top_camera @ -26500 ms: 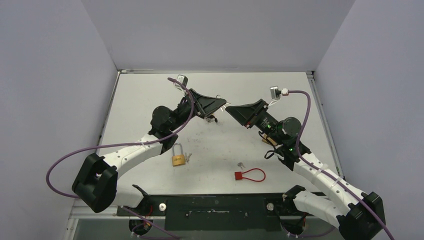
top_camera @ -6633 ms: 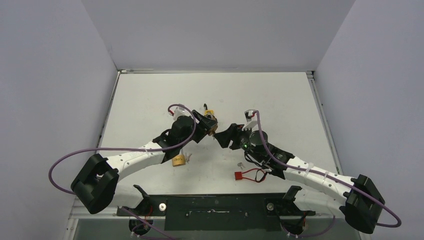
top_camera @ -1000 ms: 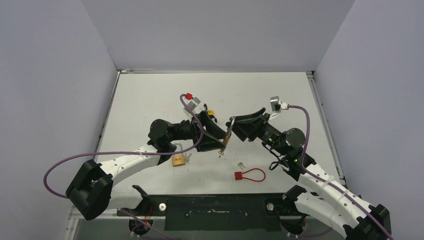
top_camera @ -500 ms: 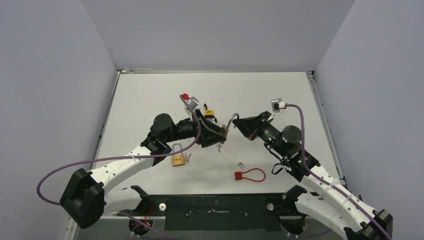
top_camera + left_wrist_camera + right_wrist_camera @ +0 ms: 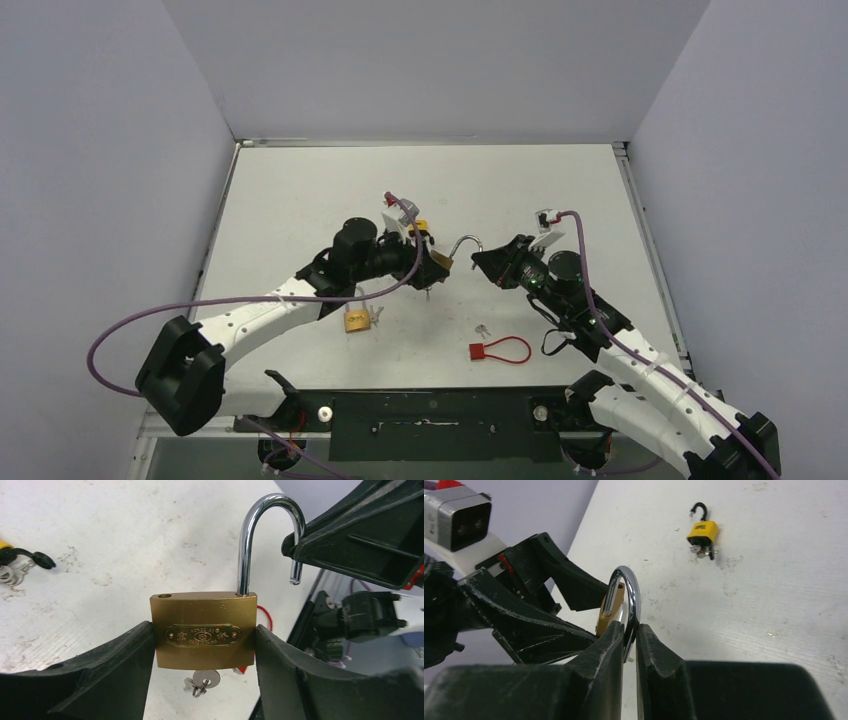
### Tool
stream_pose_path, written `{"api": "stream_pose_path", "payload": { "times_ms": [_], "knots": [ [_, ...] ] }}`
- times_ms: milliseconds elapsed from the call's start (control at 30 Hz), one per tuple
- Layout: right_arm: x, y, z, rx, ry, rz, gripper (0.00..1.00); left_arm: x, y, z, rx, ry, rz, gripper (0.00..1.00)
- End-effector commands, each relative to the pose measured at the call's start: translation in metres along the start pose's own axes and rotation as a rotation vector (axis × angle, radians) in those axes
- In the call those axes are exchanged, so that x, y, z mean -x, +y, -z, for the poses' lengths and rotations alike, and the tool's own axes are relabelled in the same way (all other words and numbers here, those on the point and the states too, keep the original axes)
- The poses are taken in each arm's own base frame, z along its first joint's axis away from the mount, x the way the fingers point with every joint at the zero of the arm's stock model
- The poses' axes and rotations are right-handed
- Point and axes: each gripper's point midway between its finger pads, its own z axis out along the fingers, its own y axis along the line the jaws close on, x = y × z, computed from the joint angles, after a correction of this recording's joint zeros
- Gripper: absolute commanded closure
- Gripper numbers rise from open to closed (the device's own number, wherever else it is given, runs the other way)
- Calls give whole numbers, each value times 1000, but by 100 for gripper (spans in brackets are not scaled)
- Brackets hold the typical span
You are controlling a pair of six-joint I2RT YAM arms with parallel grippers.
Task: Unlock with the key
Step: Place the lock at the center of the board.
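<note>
A brass padlock (image 5: 204, 636) sits upright between my left gripper's (image 5: 204, 630) fingers, which are shut on its two sides. Its steel shackle (image 5: 250, 540) stands open, with one end free of the body. A silver key (image 5: 206, 679) on a small ring hangs from the keyhole underneath. My right gripper (image 5: 631, 630) is shut on the shackle (image 5: 634, 592) near its free end. From above, the padlock (image 5: 440, 261) is held over the table's middle, with the left gripper (image 5: 432, 265) and the right gripper (image 5: 482, 260) tip to tip.
A small yellow padlock (image 5: 418, 226) with a black shackle lies just behind the grippers. A second brass padlock (image 5: 356, 320) lies near the left arm. A red cable lock (image 5: 498, 350) and loose small keys (image 5: 483, 329) lie near the front.
My right gripper's jaws have closed onto the shackle. My left gripper has turned and shifted back with the padlock, and the shackle now sticks out open toward the right gripper.
</note>
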Motion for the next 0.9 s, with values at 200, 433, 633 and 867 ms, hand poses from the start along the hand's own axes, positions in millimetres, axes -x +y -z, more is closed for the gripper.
{"api": "stream_pose_path", "payload": {
  "times_ms": [200,433,633,867],
  "knots": [
    [12,-101,-18,-367,-20,-104,100,24,93,-58,395,-11,-26,100],
    [16,-149,-43,-420,-7,-101,100,12,122,-108,473,57,-18,100],
    [13,-189,-65,-459,43,-135,86,10,148,-137,549,89,-31,100],
    [27,-186,-67,-507,113,-138,47,-1,174,-163,624,152,-40,100]
  ]
}}
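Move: My left hand holds the opened brass lock by its body, and the bare spot near the board's centre where it goes lies about 16 cm ahead, 5 cm to the right and 17 cm below. The yellow lock is some 17 cm ahead, 4 cm left and 19 cm down; the other brass lock is about 17 cm left, nearly level fore and aft, equally low. From my right hand, pinching the shackle, that spot is 14 cm ahead, 2 cm left and 19 cm down. With both hands on the lock I carry it down and forward, drifting right, towards the board's centre; my left hand sinks about 16 cm and advances 15, tipping its fingers down some 30 degrees and keeping its grip on the body. My right hand goes along, tipping downward too, then near the end opens, lets go of the shackle and stands clear to its right. ##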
